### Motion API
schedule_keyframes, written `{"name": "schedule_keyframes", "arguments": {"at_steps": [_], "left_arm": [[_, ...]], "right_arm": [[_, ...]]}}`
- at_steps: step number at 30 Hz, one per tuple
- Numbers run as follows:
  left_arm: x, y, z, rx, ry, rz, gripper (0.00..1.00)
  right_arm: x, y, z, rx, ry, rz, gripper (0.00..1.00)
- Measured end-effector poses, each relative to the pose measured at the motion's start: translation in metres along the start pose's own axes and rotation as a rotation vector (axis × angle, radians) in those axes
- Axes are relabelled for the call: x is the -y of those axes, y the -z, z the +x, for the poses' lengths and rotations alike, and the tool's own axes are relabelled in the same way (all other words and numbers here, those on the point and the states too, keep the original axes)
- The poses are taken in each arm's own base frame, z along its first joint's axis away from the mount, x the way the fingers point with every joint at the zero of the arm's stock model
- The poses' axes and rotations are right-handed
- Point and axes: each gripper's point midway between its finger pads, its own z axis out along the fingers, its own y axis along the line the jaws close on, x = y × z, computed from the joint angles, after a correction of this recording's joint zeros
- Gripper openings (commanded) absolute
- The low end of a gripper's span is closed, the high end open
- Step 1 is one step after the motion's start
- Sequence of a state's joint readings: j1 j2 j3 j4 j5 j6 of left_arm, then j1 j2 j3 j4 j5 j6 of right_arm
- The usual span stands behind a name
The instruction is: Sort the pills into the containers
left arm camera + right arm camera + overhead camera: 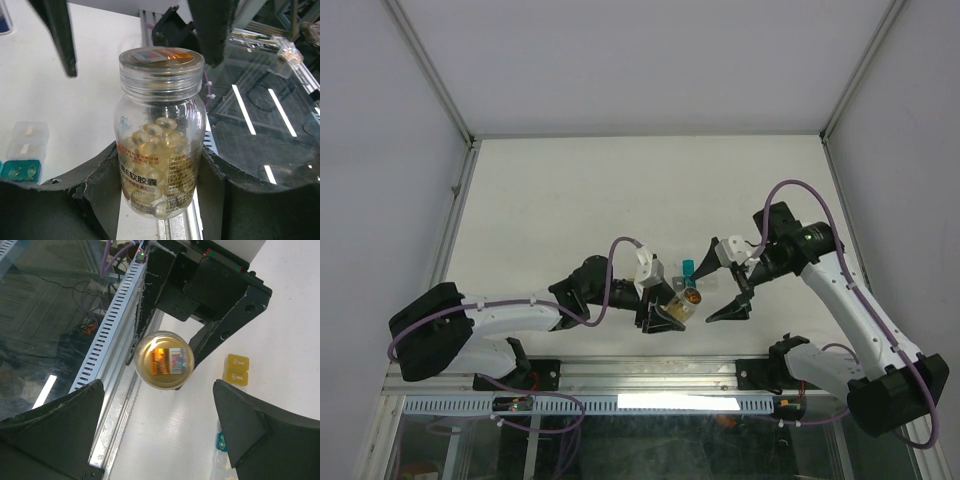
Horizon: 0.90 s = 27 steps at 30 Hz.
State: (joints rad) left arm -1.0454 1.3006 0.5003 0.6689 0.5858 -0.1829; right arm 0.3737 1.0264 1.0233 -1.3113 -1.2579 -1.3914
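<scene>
My left gripper (668,316) is shut on a clear pill bottle (160,130) that stands upright between its pads, lid on. Yellowish capsules, the pills (152,142), fill its lower half. My right gripper (159,402) hangs open just above the bottle's lid (164,360), touching nothing; both of its fingers (59,37) show in the left wrist view. The containers lie on the table beyond the bottle: a yellow pair (236,369), a teal one (20,170) with what look like two capsules inside, and a clear one (29,137). The teal container (688,267) also shows in the top view.
The bottle hangs over the table, back from its near edge, where a slotted aluminium rail (112,330) runs along the front (620,375). A glass panel (270,115) lies below that edge. White walls enclose the table (620,190) on three sides.
</scene>
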Motion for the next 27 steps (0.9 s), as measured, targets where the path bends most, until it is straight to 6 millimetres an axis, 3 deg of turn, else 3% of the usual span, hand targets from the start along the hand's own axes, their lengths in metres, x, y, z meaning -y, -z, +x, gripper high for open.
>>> {"name": "schedule_keyframes", "arguments": {"at_steps": [11,27], "left_arm": [[0.011,-0.006,0.012,-0.055,0.025,0.107,0.0],[0.011,-0.007,0.01,-0.048,0.037,0.109,0.0]], "right_arm": [[0.0,-0.008,-0.001,0.014,-0.042,-0.043,0.68],[-0.001,-0.02,-0.003,0.006,-0.076,-0.075,0.49]]}}
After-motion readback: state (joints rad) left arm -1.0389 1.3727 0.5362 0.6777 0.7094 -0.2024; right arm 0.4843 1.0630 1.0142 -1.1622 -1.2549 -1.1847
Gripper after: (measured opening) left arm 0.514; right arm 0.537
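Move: The capped pill bottle is already in my left hand. Its lid lies about 3 cm to the left of my open right hand, 1 cm ahead and 1 cm below; from my left hand it is some 4 cm right, 2 cm ahead and 4 cm above. On the table, about 20 cm below my right hand, the teal pill box lies roughly 8 cm ahead and 1 cm left, the yellow pill box about 5 cm ahead and 13 cm left. I ease my right hand about 2 cm left towards the bottle's lid and close its wide-open fingers to about half, one on each side of the lid but not yet squeezing. My left hand keeps its grip on the bottle, first drawing it back about 1.5 cm and slightly down with a small clockwise turn, then holding it steady. ##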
